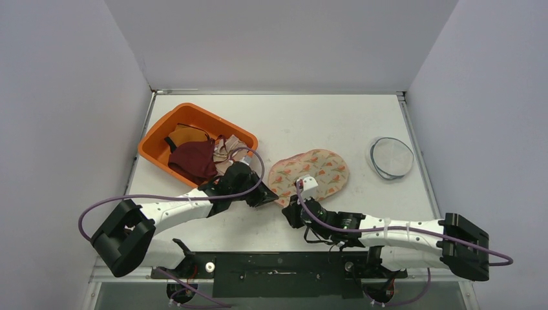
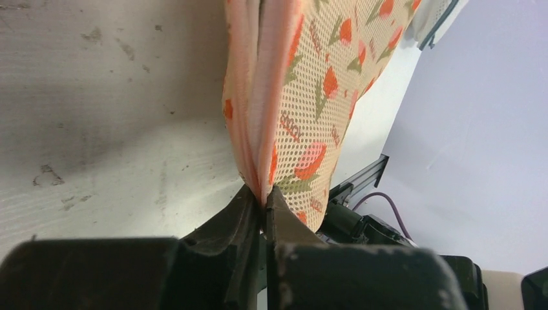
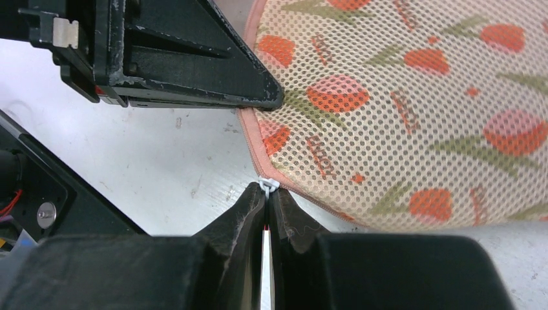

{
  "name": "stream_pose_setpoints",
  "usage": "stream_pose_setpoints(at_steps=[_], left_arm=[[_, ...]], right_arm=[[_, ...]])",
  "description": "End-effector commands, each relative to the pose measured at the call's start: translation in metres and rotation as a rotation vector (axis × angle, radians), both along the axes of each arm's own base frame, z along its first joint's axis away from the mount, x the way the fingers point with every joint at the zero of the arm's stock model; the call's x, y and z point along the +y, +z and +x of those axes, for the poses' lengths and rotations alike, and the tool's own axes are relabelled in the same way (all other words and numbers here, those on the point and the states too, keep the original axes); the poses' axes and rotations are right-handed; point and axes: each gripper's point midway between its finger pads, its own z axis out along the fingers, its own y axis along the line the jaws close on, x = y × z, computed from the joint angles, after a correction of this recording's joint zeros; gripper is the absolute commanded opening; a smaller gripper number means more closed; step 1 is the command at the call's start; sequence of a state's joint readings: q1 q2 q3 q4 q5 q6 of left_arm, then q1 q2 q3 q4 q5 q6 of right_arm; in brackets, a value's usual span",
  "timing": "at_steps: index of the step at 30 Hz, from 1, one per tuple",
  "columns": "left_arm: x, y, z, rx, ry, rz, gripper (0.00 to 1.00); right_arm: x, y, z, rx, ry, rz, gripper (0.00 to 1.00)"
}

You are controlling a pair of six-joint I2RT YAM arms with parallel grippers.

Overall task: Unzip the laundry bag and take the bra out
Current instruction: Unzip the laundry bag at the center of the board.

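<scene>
The laundry bag (image 1: 310, 173) is a round mesh pouch printed with orange tulips and edged in pink, lying mid-table. My left gripper (image 2: 265, 197) is shut on the bag's pink rim (image 2: 255, 129), pinching a fold of mesh at the bag's left edge (image 1: 274, 194). My right gripper (image 3: 267, 191) is shut on the white zipper pull (image 3: 269, 185) at the bag's near edge, close beside the left gripper (image 3: 194, 64). The bra is hidden; nothing of it shows through the mesh.
An orange basket (image 1: 158, 132) holding dark red and pale clothes stands at the left, just behind my left arm. A round clear mesh pouch (image 1: 391, 157) with a dark rim lies at the right. Both arms cross the near table.
</scene>
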State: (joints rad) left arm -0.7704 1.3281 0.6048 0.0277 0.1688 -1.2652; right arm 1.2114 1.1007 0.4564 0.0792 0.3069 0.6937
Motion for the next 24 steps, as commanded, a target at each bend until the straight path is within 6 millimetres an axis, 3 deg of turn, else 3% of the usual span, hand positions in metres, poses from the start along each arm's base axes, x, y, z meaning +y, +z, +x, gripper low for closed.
stream_pose_setpoints(at_steps=[1, 17, 24], left_arm=[[-0.001, 0.019, 0.024, -0.073, 0.062, -0.015, 0.00], [0.005, 0.018, 0.029, -0.074, 0.089, 0.020, 0.00], [0.005, 0.016, 0.027, -0.071, 0.087, 0.019, 0.00]], right_arm=[[-0.001, 0.016, -0.001, -0.017, -0.011, 0.048, 0.05], [-0.049, -0.024, -0.003, 0.040, -0.139, -0.055, 0.05], [-0.053, -0.029, -0.002, 0.049, -0.163, -0.059, 0.05]])
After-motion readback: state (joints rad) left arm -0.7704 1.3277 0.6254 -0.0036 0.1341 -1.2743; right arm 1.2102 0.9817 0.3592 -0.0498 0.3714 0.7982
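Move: The zipper pull, still pinched by the right fingers, is to go along the bag's near edge; that stretch's middle lies about 8 cm right, 3 cm ahead and 2 cm below the right hand. The laundry bag's middle is some 8 cm right and 11 cm ahead of that hand. The left hand, holding the bag's left end, has the pull about 3 cm to its right and 4 cm back. From the left hand the orange bin stands some 26 cm left and 20 cm ahead. The zipper pull, kept in the right fingers, is drawn along the bag's near edge to the right and away from the left gripper. After a slight rise the right hand goes about 4 cm right while sinking some 3 cm, turning a little clockwise. The left hand keeps its pinch on the bag's left end, nearly still, as an anchor. ##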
